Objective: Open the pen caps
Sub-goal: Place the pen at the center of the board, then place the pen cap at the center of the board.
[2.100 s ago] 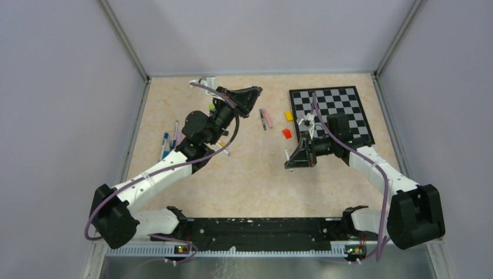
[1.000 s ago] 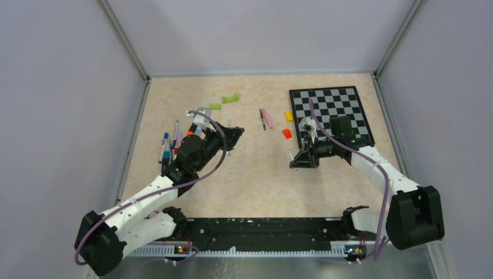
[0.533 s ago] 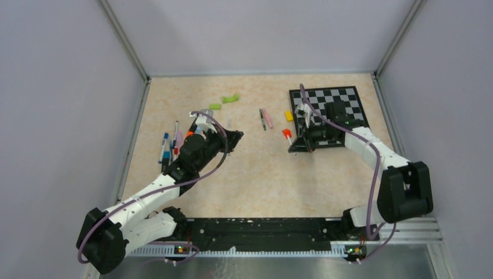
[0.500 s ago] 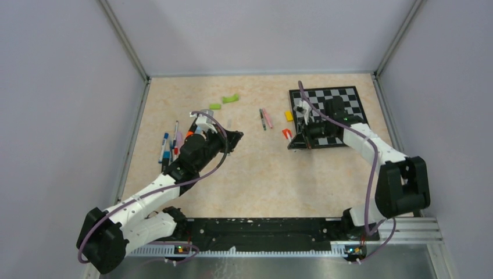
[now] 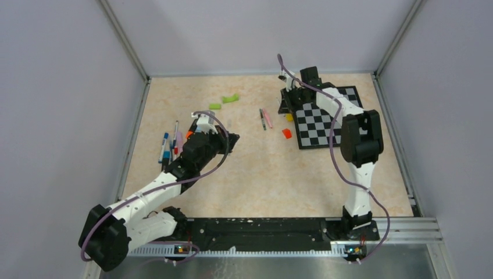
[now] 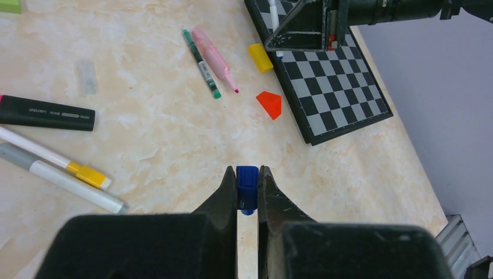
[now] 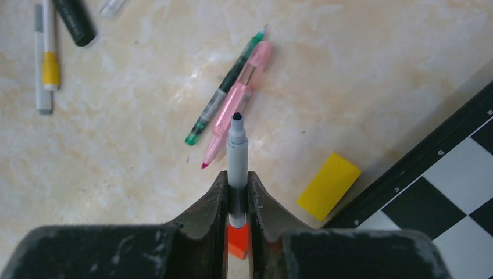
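My left gripper (image 6: pixel 247 174) is shut on a small blue pen cap (image 6: pixel 247 187), held well above the tabletop; in the top view it (image 5: pixel 231 141) hovers left of centre. My right gripper (image 7: pixel 237 177) is shut on a grey-white pen (image 7: pixel 236 152) whose bare dark tip points forward, uncapped. In the top view the right gripper (image 5: pixel 285 103) reaches to the far left corner of the chessboard (image 5: pixel 331 119). A green pen (image 7: pixel 224 90) and a pink pen (image 7: pixel 237 104) lie side by side just ahead of the held pen.
A yellow block (image 7: pixel 328 185) lies beside the chessboard's edge (image 7: pixel 407 174), an orange block (image 5: pixel 286 133) nearer. Black marker (image 6: pixel 46 113), two white pens (image 6: pixel 58 160) and a clear cap (image 6: pixel 85 77) lie by the left gripper. Green pieces (image 5: pixel 232 98) sit farther back; more pens (image 5: pixel 167 145) lie at the left.
The right arm has swung from the near left side of the chessboard to its far left corner, carrying the pen. The left gripper has come down nearer the table, holding the blue cap.
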`<control>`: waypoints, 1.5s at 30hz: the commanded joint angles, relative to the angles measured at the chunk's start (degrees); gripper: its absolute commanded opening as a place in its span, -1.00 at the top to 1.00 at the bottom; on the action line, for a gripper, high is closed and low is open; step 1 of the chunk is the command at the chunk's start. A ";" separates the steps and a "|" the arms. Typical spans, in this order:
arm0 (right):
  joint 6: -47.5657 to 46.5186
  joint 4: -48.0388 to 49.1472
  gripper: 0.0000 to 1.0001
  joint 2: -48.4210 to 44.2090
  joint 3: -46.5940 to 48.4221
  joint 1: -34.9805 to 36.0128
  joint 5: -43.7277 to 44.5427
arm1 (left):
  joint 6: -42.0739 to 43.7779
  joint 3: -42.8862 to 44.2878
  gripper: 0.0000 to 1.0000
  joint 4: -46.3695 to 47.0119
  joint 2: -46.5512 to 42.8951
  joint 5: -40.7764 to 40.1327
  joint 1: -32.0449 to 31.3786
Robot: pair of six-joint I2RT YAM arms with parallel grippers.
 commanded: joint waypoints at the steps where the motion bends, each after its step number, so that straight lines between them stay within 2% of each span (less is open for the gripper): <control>1: 2.80 -2.86 0.78 6.50 8.66 0.87 3.99 | 2.39 -0.25 1.00 0.29 0.94 -0.55 0.97; 13: 6.32 -4.62 0.58 15.76 16.31 1.51 2.91 | 3.17 -0.35 1.00 -0.17 1.27 0.56 2.44; 20: 5.78 -5.79 0.51 13.39 16.19 1.55 1.88 | 2.41 -0.34 1.00 -1.42 -0.63 1.05 2.55; 25: 3.14 -6.96 0.50 5.73 12.09 1.49 1.23 | 2.58 0.57 1.00 -1.55 -0.33 2.32 2.55; 31: -1.39 -7.22 0.47 -9.21 -0.42 0.87 -2.31 | 4.66 6.78 1.00 -5.17 5.66 5.92 2.79; 39: -5.97 -4.89 0.45 -29.89 -22.31 -2.77 -10.58 | 8.07 19.89 1.00 -17.20 19.23 3.20 3.46; 45: -5.94 3.01 0.27 -46.92 -38.95 -6.61 -14.86 | 10.49 31.63 0.97 -25.75 33.81 -1.24 5.14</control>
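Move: The right hand holds the uncapped white pen above the middle of the table. Its resting spot is about 7 cm below, 2 cm ahead and 1 cm left; the pink highlighter lies 2 cm ahead and 3 cm left, the green pen 2 cm ahead and 5 cm left, the yellow block 2 cm ahead and 4 cm right, the red block 4 cm back and 4 cm right. From the left hand, holding the blue cap, the resting spot is some 19 cm ahead, 8 cm right and 17 cm below. The right hand lays the white pen on the table next to the pink highlighter, sinking about 7 cm with a short reach forward and opening its fingers, then lifts off and draws back some 18 cm, drifting right, with the fingers wide. The left hand keeps its pinch on the blue cap, hovers nearly still, then heads forward and down, tipping its fingers lower. ##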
